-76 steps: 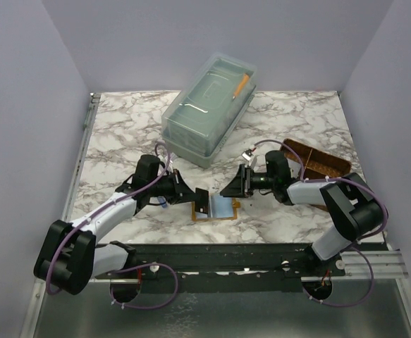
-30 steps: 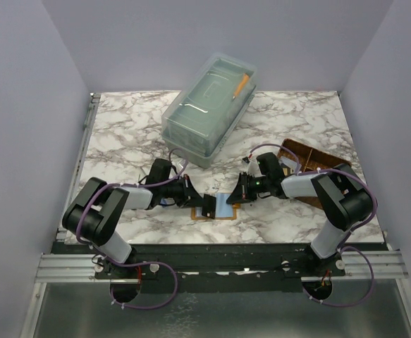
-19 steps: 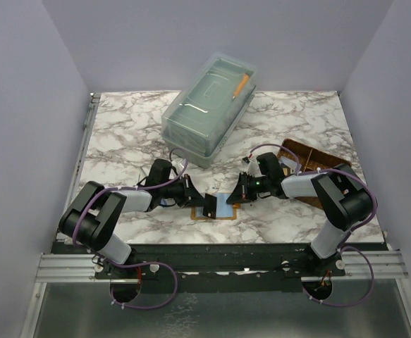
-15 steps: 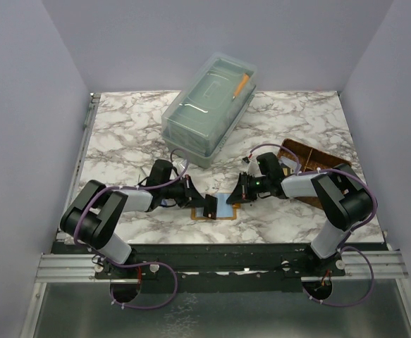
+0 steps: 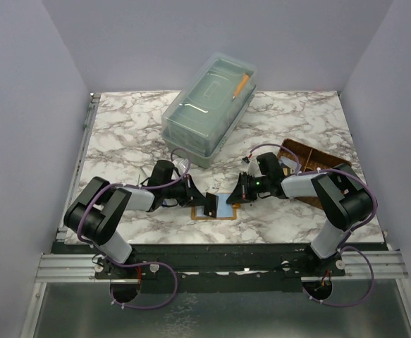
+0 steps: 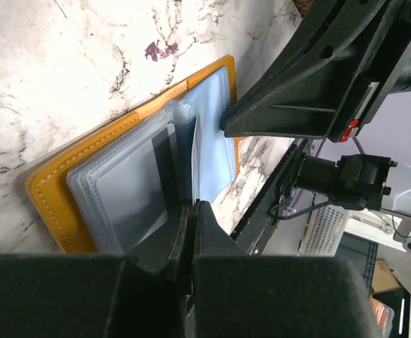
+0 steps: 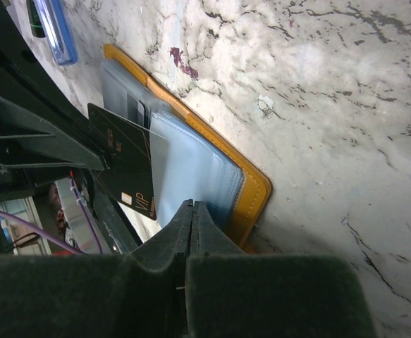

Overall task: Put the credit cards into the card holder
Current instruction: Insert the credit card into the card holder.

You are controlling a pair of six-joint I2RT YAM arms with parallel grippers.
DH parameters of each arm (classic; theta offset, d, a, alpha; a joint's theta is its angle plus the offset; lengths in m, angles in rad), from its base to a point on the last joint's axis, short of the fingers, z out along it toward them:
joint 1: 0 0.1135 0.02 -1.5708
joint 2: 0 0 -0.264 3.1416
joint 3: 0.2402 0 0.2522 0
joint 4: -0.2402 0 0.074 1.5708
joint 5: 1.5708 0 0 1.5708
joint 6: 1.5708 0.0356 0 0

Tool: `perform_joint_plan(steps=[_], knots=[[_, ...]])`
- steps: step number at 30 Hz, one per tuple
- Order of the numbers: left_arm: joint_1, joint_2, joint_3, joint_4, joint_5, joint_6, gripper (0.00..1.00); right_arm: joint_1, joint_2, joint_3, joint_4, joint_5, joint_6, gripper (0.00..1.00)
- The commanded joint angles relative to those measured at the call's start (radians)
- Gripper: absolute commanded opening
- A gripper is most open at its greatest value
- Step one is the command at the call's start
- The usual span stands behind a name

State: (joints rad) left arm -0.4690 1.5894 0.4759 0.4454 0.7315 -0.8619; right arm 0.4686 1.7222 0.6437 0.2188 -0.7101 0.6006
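Note:
The orange-tan card holder [image 5: 224,209] lies open on the marble between both arms. It shows a grey panel [image 6: 124,193] and a light-blue panel [image 6: 216,155]. My left gripper [image 6: 193,205] is shut on a black credit card [image 7: 124,169] marked VIP. The card stands on edge over the fold, one corner under a clear sleeve. From the left wrist it shows only as a thin edge [image 6: 194,158]. My right gripper [image 7: 192,204] is shut, its tip resting on the light-blue panel [image 7: 191,172]. In the top view the grippers [image 5: 206,205] [image 5: 235,198] face each other across the holder.
A clear lidded box [image 5: 209,113] with an orange pen [image 5: 240,84] on it stands behind the holder. A brown woven tray [image 5: 316,160] sits at the right. A small blue object [image 7: 56,28] lies left of the holder.
Since the earliest frame both grippers have dropped low and closed in on the holder. Over the last second they hold nearly still.

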Motion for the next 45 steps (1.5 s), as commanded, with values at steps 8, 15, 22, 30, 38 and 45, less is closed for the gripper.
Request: perform_joint_plan(steps=[8,15,22,30,38,45], knots=[[-0.03,0.047,-0.001,0.102,-0.072,0.02,0.0,0.005,0.005,-0.026,-0.054,0.064,-0.041,0.0],[-0.028,0.04,-0.009,0.102,-0.135,0.043,0.0,0.005,0.004,-0.032,-0.052,0.061,-0.041,0.0],[-0.031,0.061,0.004,0.103,-0.128,0.039,0.0,0.005,0.0,-0.039,-0.048,0.061,-0.039,0.0],[-0.075,0.038,-0.036,0.146,-0.191,-0.039,0.0,0.005,-0.015,-0.046,-0.036,0.053,-0.006,0.0],[-0.116,-0.026,-0.097,0.148,-0.345,-0.064,0.0,0.005,-0.149,0.007,-0.246,0.158,-0.038,0.18],[-0.15,0.005,-0.077,0.142,-0.354,-0.07,0.0,0.005,-0.145,-0.016,-0.261,0.174,-0.082,0.24]])
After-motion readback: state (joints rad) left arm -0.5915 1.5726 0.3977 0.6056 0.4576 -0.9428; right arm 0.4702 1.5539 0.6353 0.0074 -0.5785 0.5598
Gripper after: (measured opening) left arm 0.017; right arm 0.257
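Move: The left hand holds the black credit card on edge. The clear sleeve it enters lies about 3 cm to this hand's right and 2 cm lower. The holder's grey half is about 2 cm to its left and 3 cm below, the blue half some 6 cm to its right and 3 cm below, both about level fore-and-aft. From the right hand, the sleeve is about 5 cm to the left, while the clasp sits some 2 cm right, 1 cm back and 1 cm lower. Still pinching the black card, the left hand works it farther into the clear sleeve, easing about 1 cm forward and down, then about 1 cm right as its wrist turns roughly 10 degrees, partly counter-clockwise. The right hand keeps its shut fingertips resting on the blue half, then late on lifts off, going some 2 cm right towards the clasp and 1 cm up while the fingers part a little. ##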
